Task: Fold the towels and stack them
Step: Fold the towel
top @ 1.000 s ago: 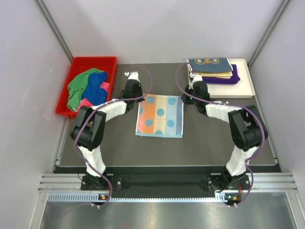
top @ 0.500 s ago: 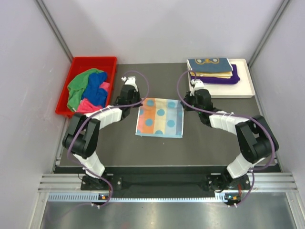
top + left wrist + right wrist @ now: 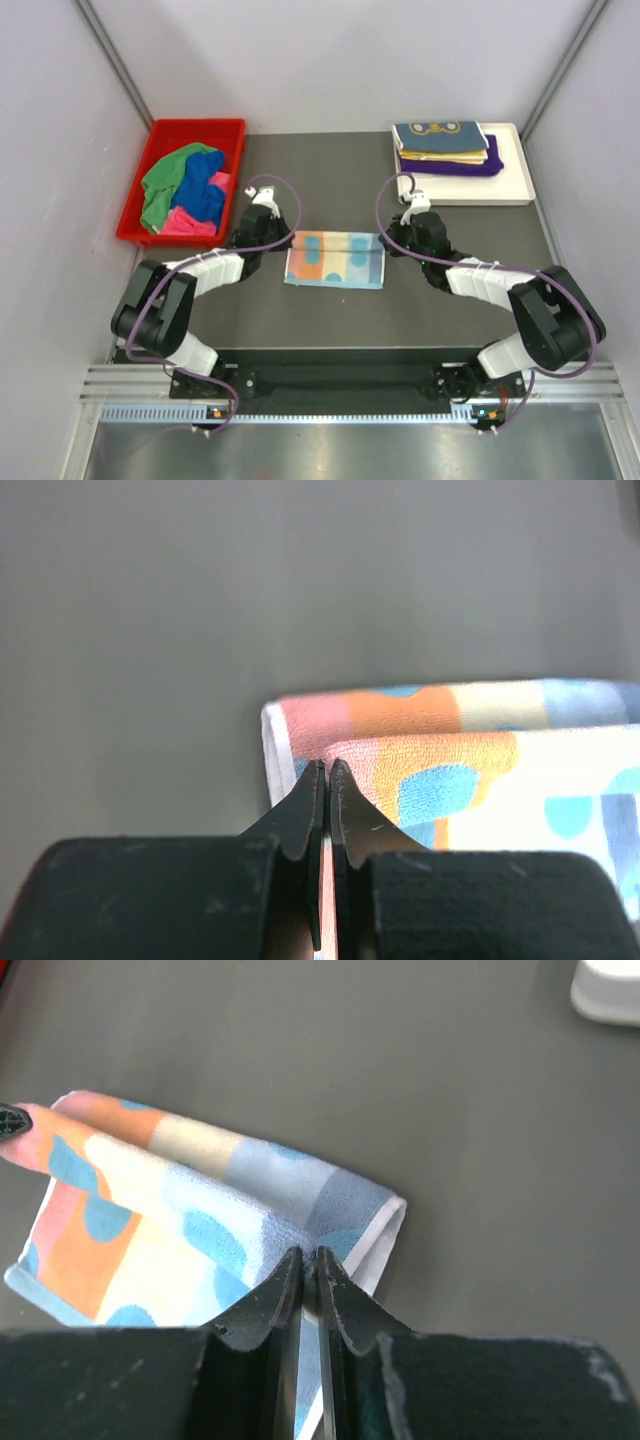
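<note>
An orange-pink towel with teal dots (image 3: 335, 258) lies mid-table, its far edge doubled over toward the near edge. My left gripper (image 3: 283, 243) is shut on that edge's left corner (image 3: 345, 755). My right gripper (image 3: 388, 246) is shut on its right corner (image 3: 330, 1245). In the left wrist view the left gripper (image 3: 327, 768) pinches the upper layer above the fold (image 3: 400, 705). In the right wrist view the right gripper (image 3: 309, 1256) pinches the towel's pale blue corner. Folded towels (image 3: 443, 148), navy on top, then yellow and purple, are stacked at the back right.
A red bin (image 3: 166, 133) at the back left holds loose green, blue and pink towels (image 3: 185, 190). The folded stack rests on a white tray (image 3: 510, 185). Grey side walls close in the dark table (image 3: 330, 310).
Both grippers have pulled the towel's far edge toward the near side, folding the flat towel roughly in half. Both arms drew back with it.
</note>
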Robot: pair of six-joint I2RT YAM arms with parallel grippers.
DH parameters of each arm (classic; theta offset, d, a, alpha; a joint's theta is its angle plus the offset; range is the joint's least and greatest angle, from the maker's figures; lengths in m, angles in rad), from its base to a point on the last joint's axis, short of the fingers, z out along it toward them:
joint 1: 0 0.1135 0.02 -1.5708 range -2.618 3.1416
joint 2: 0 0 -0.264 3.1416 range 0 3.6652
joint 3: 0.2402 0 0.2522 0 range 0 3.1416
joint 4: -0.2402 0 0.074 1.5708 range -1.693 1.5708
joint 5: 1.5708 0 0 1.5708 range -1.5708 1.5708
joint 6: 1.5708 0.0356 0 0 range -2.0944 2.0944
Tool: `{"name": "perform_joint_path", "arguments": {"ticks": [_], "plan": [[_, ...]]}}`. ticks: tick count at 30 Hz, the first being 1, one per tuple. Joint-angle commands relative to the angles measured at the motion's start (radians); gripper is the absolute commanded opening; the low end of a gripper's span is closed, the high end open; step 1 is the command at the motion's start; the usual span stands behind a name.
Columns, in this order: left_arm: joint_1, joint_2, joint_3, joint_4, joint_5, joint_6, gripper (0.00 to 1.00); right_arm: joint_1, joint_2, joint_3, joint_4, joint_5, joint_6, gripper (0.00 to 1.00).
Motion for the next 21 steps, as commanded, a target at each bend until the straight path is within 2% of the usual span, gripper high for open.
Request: {"name": "perform_joint_path", "arguments": {"ticks": [1,7,21], "plan": [[0.002,-0.065,-0.063,0.097,0.027,-0.035,0.01,0.026,-0.06,-0.044,0.059,0.015,0.035,0.1],[-0.006,-0.131,-0.14,0.112,0.035,-0.049,0.01,0.046,-0.117,-0.134,0.086,0.04,0.061,0.1],[-0.02,-0.193,-0.198,0.103,0.04,-0.058,0.02,0.089,-0.162,-0.205,0.104,0.064,0.092,0.1]]}}
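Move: Both grippers pinch the ends of the towel's raised edge. The towel's near-left corner lies about 12 cm back, 2 cm left and 5 cm below the left gripper; the near-right corner some 14 cm straight back and 5 cm below the right one. The towel's far fold runs about 3 cm ahead of each. The red bin stands some 31 cm left and 18 cm ahead of the left gripper, the towel stack 18 cm right and 27 cm ahead of the right one. Draw both grippers back together over the towel towards its near edge, about 5 cm, quick at first and then easing. Keep both closed on the raised edge so it stays stretched between them, and let the right gripper sink some 2.5 cm as it comes; the left stays nearly level. ##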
